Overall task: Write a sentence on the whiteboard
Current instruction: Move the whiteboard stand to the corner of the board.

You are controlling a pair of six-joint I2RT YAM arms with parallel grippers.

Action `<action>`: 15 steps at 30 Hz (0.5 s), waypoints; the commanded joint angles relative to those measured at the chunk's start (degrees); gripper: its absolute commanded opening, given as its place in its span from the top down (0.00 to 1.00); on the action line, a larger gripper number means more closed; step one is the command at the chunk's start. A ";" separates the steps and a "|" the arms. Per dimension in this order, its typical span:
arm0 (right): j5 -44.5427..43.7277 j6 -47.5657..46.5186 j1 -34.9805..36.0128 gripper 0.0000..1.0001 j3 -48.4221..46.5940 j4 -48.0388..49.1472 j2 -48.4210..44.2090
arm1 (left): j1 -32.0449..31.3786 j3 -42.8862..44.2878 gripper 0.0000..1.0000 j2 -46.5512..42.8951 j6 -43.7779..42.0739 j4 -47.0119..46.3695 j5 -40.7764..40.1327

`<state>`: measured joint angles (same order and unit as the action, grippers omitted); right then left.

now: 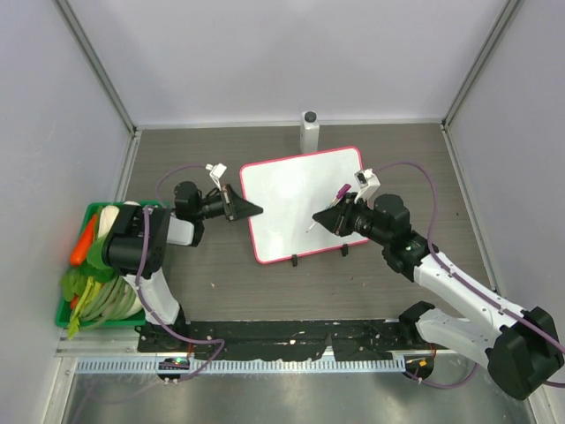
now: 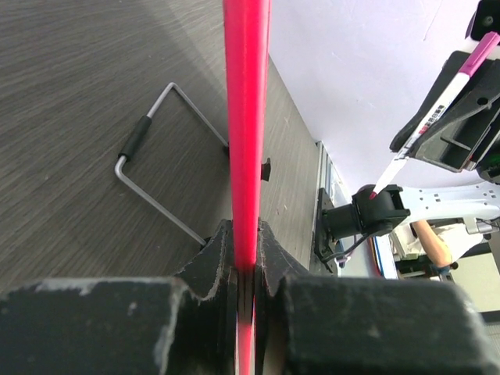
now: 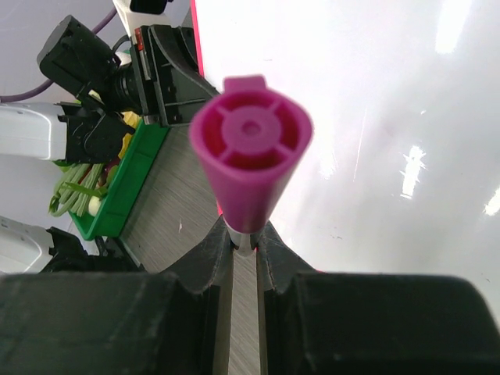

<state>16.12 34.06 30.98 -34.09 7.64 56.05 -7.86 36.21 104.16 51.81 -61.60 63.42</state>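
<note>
The whiteboard (image 1: 296, 190) lies at the middle of the table, white with a thin pink-red frame. Its face is blank and no sentence shows on it. My left gripper (image 1: 256, 209) is shut on the board's left edge. In the left wrist view the red frame (image 2: 246, 117) runs straight up from between the closed left gripper (image 2: 247, 258). My right gripper (image 1: 322, 218) hovers over the board's lower right part, shut on a marker (image 1: 341, 190) with a magenta cap (image 3: 250, 148). The marker's tip (image 2: 378, 190) points down at the board.
A green basket (image 1: 78, 307) full of vegetables stands at the left wall. A white post (image 1: 309, 132) rises behind the board's far edge. Two black clip feet (image 1: 293, 260) sit at the board's near edge. A wire stand (image 2: 156, 164) lies behind the board.
</note>
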 commanded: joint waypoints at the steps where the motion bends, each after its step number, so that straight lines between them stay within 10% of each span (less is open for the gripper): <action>1: -1.35 -1.54 -0.31 0.99 -0.98 0.80 -2.00 | -3.83 -2.19 1.00 -2.20 -1.72 -2.02 2.33; 15: -1.88 -2.25 -0.48 0.99 -1.86 -0.87 -4.11 | -9.19 -8.61 1.00 -5.19 -0.31 -6.33 2.24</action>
<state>15.31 32.95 30.72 -34.09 5.76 53.76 -14.35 29.12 101.54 52.05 -64.23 62.30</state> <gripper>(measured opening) 0.174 0.091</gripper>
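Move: The left gripper already pinches the whiteboard's left edge. The board's middle lies about 14 cm to that hand's right, 1 cm ahead and roughly level with it. The board's left foot is some 11 cm right, 13 cm back and 11 cm below the hand, and the white bottle 15 cm right, 17 cm ahead and 5 cm lower. From the right hand, the board's middle is around 3 cm ahead, 4 cm left and 8 cm below. Keep the left fingers shut on the whiteboard's left edge and drag that side back towards your base, away from the white bottle, by about 5 cm. Slant some 3 cm to the right as you pull, sink very slightly later on, and let the wrist turn about 5 degrees clockwise. ##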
